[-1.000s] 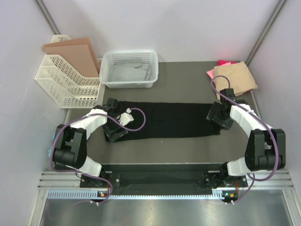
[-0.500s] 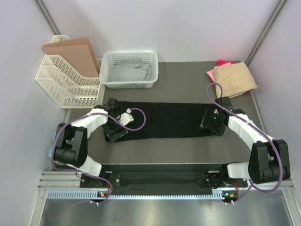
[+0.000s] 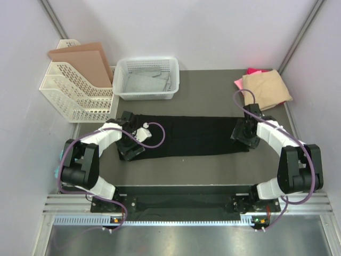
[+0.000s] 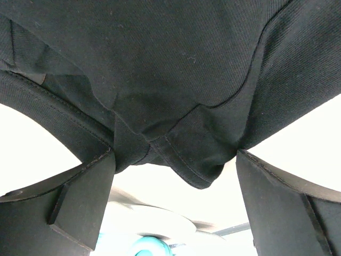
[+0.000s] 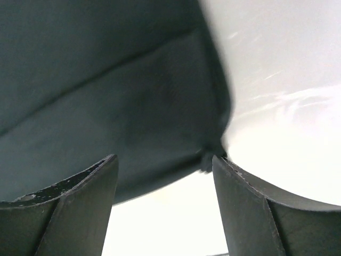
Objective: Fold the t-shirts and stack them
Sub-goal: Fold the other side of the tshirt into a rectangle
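A black t-shirt point(image 3: 194, 136), folded into a long strip, lies across the middle of the table. My left gripper point(image 3: 129, 144) sits at its left end, open, with black cloth point(image 4: 176, 96) bunched just past the fingertips point(image 4: 80, 202) and nothing pinched. At the strip's right end my right gripper point(image 3: 245, 134) is open. The shirt's corner point(image 5: 210, 157) lies by the tip of its right finger point(image 5: 266, 213). At the back right, a folded tan t-shirt point(image 3: 266, 88) rests on a pink one point(image 3: 254, 71).
A white mesh basket point(image 3: 148, 79) holding grey cloth stands behind the shirt. At the back left is a white file rack point(image 3: 69, 98) with brown cardboard sheets point(image 3: 85, 61). Walls close in on both sides of the table point(image 3: 208, 93).
My right gripper swung in over the shirt's right end, then drew back outward a little, and its jaws narrowed slightly. The left arm has not moved.
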Robot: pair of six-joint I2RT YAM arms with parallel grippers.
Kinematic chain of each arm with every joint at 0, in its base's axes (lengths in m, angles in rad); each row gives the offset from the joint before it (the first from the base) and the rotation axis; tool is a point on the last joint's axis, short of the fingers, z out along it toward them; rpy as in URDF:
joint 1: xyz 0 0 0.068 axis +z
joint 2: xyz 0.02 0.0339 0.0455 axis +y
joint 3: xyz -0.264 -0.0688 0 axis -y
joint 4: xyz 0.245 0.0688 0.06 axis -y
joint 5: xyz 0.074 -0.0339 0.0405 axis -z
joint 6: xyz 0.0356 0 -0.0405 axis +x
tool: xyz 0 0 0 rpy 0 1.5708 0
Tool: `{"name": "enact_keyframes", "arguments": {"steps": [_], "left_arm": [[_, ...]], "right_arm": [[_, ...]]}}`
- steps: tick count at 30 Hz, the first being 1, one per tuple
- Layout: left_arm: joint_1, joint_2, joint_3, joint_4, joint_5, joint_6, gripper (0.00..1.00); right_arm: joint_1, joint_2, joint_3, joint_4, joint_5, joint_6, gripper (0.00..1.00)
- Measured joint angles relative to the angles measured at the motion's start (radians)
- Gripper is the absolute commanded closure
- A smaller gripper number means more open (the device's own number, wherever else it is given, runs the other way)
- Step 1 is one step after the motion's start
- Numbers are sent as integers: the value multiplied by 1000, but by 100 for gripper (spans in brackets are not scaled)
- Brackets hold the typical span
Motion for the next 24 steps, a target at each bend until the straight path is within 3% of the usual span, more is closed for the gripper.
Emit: {"name": "enact_keyframes", "arguments": {"steps": [19,24], "left_arm": [[0,0,-4,12,7,16,1],[0,0,-6,13,8,19,1]], "right_arm": [[-192,86,72,-63,124,2,29],[-210,94,108,-51,65,-11,29]]}}
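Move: The t-shirt's near right corner lies about 3 cm to the right of the open right gripper, some 2 cm back and 2 cm below it. The shirt's far right corner is roughly 9 cm straight ahead of that gripper. The beige bag sits about 20 cm ahead and 9 cm to its right. From the left gripper, the near right corner is nearly level, about 49 cm to the right. Sweep the right gripper about 8 cm to the right across the t-shirt's right end, dipping 1.5 cm or so midway so that the fingers drag the cloth outward. Then lift back up and ease slightly forward past the edge, turning the wrist some 15 degrees clockwise. Keep the fingers open, and leave the open left gripper in place over the shirt's left end. ##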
